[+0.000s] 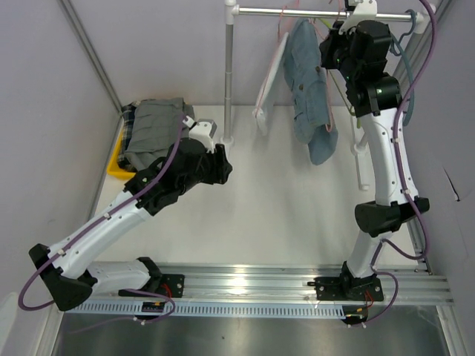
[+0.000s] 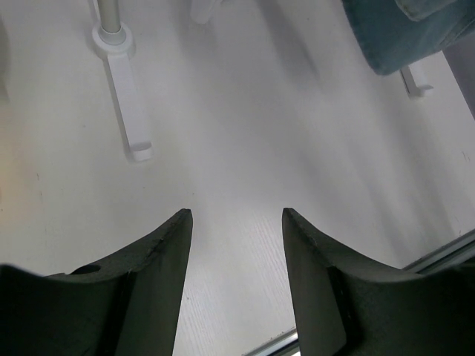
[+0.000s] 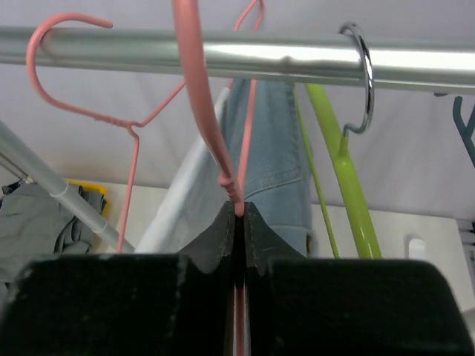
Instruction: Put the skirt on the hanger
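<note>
A blue denim skirt (image 1: 308,89) hangs under the rail (image 1: 312,11), just left of my right gripper (image 1: 338,31). In the right wrist view, my right gripper (image 3: 239,208) is shut on the twisted neck of a pink wire hanger (image 3: 199,96), whose hook rises up to the rail (image 3: 260,59). The skirt (image 3: 271,148) hangs right behind the hanger; how it is attached is hidden. My left gripper (image 1: 221,167) is well above the table, open and empty (image 2: 237,215), with only bare tabletop between its fingers.
A second pink hanger (image 3: 82,111) and a green hanger (image 3: 341,163) hang on the rail. A white garment (image 1: 269,81) hangs left of the skirt. Grey clothes (image 1: 152,130) fill a yellow bin (image 1: 117,165) at far left. The rack's post (image 1: 228,74) and foot (image 2: 126,89) stand nearby.
</note>
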Controlling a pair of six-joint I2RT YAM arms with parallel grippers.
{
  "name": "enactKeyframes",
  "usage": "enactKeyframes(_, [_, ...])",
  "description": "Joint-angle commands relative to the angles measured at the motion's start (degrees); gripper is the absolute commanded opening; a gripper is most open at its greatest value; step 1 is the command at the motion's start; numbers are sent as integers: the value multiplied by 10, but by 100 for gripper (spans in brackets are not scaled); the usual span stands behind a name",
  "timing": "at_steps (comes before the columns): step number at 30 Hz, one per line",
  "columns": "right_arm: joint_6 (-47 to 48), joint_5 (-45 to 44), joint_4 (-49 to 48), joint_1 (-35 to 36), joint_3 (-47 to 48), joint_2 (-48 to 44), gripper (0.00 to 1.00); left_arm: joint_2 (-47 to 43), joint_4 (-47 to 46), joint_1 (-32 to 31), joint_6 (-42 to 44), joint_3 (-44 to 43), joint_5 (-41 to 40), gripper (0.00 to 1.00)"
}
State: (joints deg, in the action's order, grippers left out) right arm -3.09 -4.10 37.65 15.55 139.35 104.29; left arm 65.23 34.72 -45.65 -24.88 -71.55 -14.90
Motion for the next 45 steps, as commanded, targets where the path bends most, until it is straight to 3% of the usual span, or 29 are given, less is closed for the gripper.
enactKeyframes(1, [-16, -16, -132, 4, 39, 26, 0, -8, -22, 13, 19, 6, 19, 57])
enactKeyframes(12, [24, -100, -175, 92, 63, 114, 0, -36, -19, 34, 35, 24, 34, 57])
enactKeyframes(28, [52, -54, -236, 171, 102, 202, 0, -56, -16, 64, 52, 40, 51, 57])
enactKeyframes(41, [66, -83, -298, 217, 97, 231, 0, -45, -25, 78, 50, 40, 68, 57])
enactKeyframes(45, [72, -105, -295, 223, 92, 230, 9, -48, -26, 78, 47, 40, 67, 60])
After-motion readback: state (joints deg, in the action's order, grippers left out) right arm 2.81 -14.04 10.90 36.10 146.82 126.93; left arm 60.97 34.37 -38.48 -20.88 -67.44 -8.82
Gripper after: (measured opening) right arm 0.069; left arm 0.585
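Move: The denim skirt already hangs from the pink hanger pinched in the right hand, its middle about 6 cm left, 4 cm ahead and 20 cm below that hand. The rail's left end, at the post, is some 25 cm left, 6 ahead and 5 above. On the way, the white skirt hangs about 14 left, 5 ahead, 12 below; the green hanger's hook is 6 right, 6 ahead, 5 above. From the left hand the rail end lies about 28 ahead, 2 right, 25 above. The denim skirt goes with its pink hanger about 6 cm forward and 5 cm down, bringing the hook over the rail, then is slid left along it to beside the post, some 21 cm in all. The right fingers stay shut, tipping up and turning left about 10 degrees, while the held hanger pushes the white skirt's hanger ahead of it. The empty left hand drifts 3 cm left. ##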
